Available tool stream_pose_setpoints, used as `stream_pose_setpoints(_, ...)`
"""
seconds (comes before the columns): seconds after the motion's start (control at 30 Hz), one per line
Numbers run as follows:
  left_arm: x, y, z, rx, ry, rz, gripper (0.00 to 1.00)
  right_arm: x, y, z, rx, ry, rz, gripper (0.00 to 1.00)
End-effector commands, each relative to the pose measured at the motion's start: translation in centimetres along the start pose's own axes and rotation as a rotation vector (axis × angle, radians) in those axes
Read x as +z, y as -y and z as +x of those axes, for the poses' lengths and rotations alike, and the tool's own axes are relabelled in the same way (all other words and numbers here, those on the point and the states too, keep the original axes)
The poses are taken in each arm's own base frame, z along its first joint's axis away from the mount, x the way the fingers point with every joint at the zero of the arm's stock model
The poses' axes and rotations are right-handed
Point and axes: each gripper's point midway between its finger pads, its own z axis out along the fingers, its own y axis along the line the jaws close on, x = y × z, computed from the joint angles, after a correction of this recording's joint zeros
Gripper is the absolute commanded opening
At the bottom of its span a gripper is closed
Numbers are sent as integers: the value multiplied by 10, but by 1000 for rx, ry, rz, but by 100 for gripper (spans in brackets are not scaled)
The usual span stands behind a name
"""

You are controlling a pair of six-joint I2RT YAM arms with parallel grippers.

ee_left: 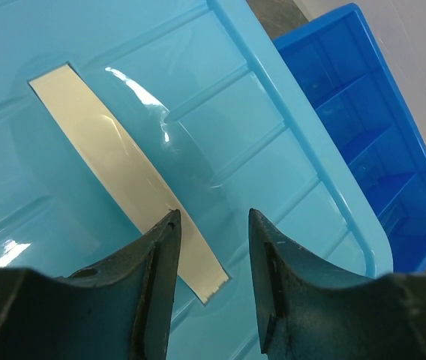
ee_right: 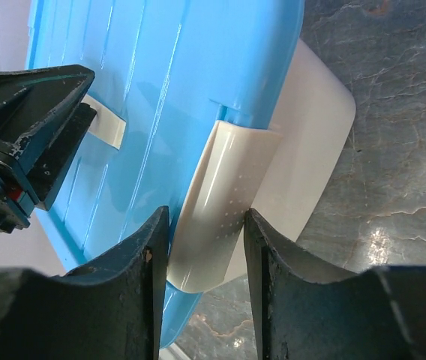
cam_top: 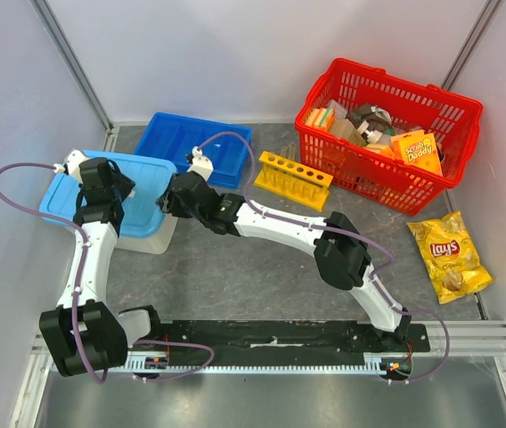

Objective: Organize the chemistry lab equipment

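The yellow test-tube rack [cam_top: 293,179] stands empty on the table right of centre, with neither gripper near it. At the left sits a white bin [cam_top: 150,242] under a light blue lid [cam_top: 146,178]. My right gripper [cam_top: 168,203] reaches the lid's right edge. In the right wrist view its jaws [ee_right: 205,214] press both sides of the white latch [ee_right: 228,180] that folds over the lid [ee_right: 160,75]. My left gripper [ee_left: 213,217] hovers partly open over the lid [ee_left: 288,150], next to a beige strip [ee_left: 115,165], with nothing between its fingers.
A dark blue divided tray [cam_top: 177,138] lies just behind the bin. A red basket [cam_top: 387,178] of sponge packs and boxes stands at the back right. A yellow chip bag [cam_top: 449,254] lies at the right. White walls close the table on three sides.
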Motion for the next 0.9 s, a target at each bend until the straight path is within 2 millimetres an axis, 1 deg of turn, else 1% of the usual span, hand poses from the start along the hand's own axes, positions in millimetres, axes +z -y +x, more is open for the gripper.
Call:
stream_pose_setpoints(0.0,-6,-32,76,14,-270,-91,48,8,7,-1,-93,27,52,37)
stream_pose_setpoints(0.1,-5,-33,76,13,-270,-92,48,10,11,1,-114,21,65,35)
stream_pose_setpoints(0.23,-4,-31,78,11,-276,-85,47,10,13,-3,-163,37,101,30)
stream_pose_setpoints(0.33,-5,-28,77,10,-279,-71,47,8,15,-10,-191,56,125,30)
stream_pose_setpoints(0.4,-5,-25,70,30,-262,-60,47,5,18,-16,-214,68,142,30)
stream_pose_setpoints(0.43,-6,-23,65,41,-251,-57,47,3,19,-18,-229,73,153,31)
stream_pose_setpoints(0.5,-9,-18,47,76,-211,-52,51,0,23,-24,-262,86,174,31)
stream_pose_setpoints(0.63,-17,-14,16,144,-142,-75,61,-13,31,-37,-295,98,201,31)
stream_pose_setpoints(0.67,-18,-15,5,160,-114,-97,63,-14,33,-41,-304,102,205,31)
stream_pose_setpoints(0.7,-19,-19,-4,177,-91,-129,65,-15,35,-41,-310,95,207,31)
stream_pose_setpoints(0.73,-21,-20,-13,198,-70,-149,72,-16,37,-44,-311,91,206,31)
stream_pose_setpoints(0.77,-22,-22,-21,219,-51,-174,75,-16,38,-43,-313,81,202,31)
stream_pose_setpoints(0.83,-26,-24,-37,259,-15,-208,76,-17,40,-47,-316,74,198,31)
stream_pose_setpoints(0.87,-27,-26,-42,276,-5,-226,76,-18,42,-47,-320,68,198,31)
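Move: The cream latch on the right end of the blue lid is already between the right fingers, about 1 cm ahead at their height. The lid's cream strip has its middle about 12 cm left and 3 cm ahead of the right hand; the blue tray is some 13 cm ahead and 7 cm right, roughly 8 cm lower. From the left hand, the strip's middle is about 2 cm left, level with it and 2 cm below, with the latch some 11 cm right and 4 cm back. Keep the right fingers shut on the latch and draw that end of the lidded box to the right and forward, about 3 cm, speeding up late, while tilting the fingers upward and rolling the hand's left side down, some 15 degrees in all. Hold the left gripper on the lid at first, then spread its fingers and lift it about 1.5 cm up and back off the lid, tipping it downward. ##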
